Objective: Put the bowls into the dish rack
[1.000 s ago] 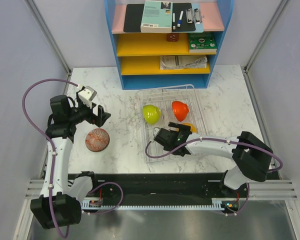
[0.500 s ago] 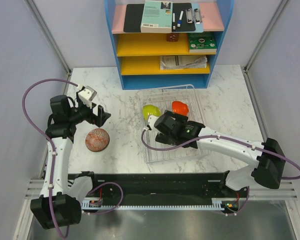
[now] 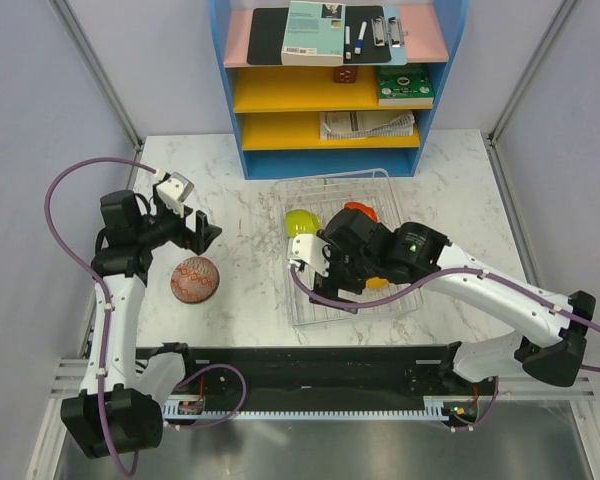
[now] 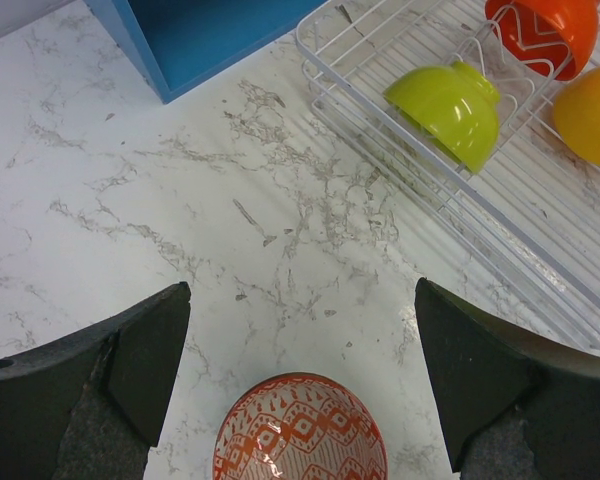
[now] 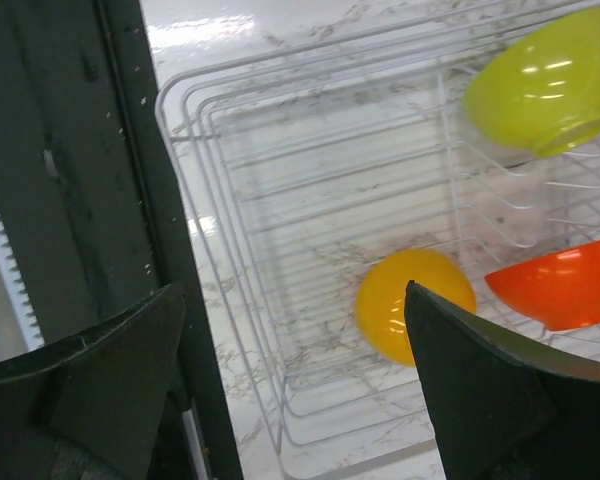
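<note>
The wire dish rack [image 3: 302, 312] lies right of centre. In it are a lime-green bowl [image 3: 300, 222], a red-orange bowl [image 3: 360, 209] and an orange-yellow bowl [image 3: 379, 284], the last two partly hidden by my right arm. My right gripper [image 3: 315, 268] hovers open and empty over the rack's near left part [image 5: 210, 250], with the orange-yellow bowl [image 5: 412, 300] below its right finger. A red-patterned bowl [image 3: 195, 279] sits upside down on the marble left of the rack. My left gripper [image 3: 204, 232] hangs open just behind it; the bowl [image 4: 300, 430] shows below my empty fingers.
A blue-and-yellow shelf unit [image 3: 335, 90] with books and pens stands at the back, close behind the rack. A black rail [image 3: 310, 365] runs along the near table edge. Grey walls close in both sides.
My right arm has risen and turned over the rack, its gripper shifting slightly to the left and toward the near table edge. The left arm and the patterned bowl have stayed put.
</note>
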`<state>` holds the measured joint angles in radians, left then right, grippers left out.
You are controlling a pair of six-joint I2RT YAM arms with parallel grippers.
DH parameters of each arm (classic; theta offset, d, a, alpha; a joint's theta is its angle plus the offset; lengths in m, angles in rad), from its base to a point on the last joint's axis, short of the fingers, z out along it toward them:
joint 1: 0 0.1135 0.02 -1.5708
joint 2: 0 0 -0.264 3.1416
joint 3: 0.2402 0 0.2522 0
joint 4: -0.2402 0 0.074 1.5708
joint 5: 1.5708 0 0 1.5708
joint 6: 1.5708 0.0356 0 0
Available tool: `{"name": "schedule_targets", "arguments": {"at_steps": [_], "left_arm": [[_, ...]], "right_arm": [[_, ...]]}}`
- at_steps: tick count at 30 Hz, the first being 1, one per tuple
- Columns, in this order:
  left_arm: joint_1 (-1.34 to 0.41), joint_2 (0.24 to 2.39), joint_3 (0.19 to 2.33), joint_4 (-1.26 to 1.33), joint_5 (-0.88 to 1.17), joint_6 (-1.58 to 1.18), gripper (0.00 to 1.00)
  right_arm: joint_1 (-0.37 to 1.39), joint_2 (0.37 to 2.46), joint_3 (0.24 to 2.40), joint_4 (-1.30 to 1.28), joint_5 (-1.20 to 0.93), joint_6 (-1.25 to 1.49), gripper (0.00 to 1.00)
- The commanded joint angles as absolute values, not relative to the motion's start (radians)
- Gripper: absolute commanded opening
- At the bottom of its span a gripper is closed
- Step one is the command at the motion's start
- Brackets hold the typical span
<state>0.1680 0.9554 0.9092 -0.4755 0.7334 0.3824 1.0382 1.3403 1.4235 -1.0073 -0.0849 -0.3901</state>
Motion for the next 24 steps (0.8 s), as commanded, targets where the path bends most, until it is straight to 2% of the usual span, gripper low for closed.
{"name": "schedule_targets", "arguments": {"at_steps": [1, 12, 24], "left_arm": [[0.173, 0.96, 0.93, -0.472, 0.727, 0.383, 1.0], [0.173, 0.976, 0.936, -0.476, 0.73, 0.382, 1.0], [0.173, 0.986, 0.937, -0.476, 0.736, 0.385, 1.0]], "right_arm": [[1.048, 1.341, 1.367, -1.08, -0.221, -0.426, 0.98], [1.075, 1.393, 1.23, -0.98, -0.135, -0.433, 0.98], [1.081, 1.491, 1.124, -0.77, 0.119, -0.442, 0.98]]}}
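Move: The near rail of the dish rack, the stretch below the open right hand, lies about 3 cm back of it, level sideways and some 13 cm down. The rack's near-left corner is roughly 9 cm to the hand's left, and as far back as the rail. The yellow bowl sits about 9 cm ahead and 9 cm right, the lime bowl 18 cm ahead and 7 cm left. From the left hand the rail stretch is some 15 cm back and 26 cm right. Lower the right gripper about 12 cm towards the rack's near rail, fingers kept wide open. Ease it back some 3 cm on the way down, then forward again almost as far, so the rear finger ends at the rail with the rail crossing in front of it. Tip the fingers about 15 degrees steeper towards the table. ##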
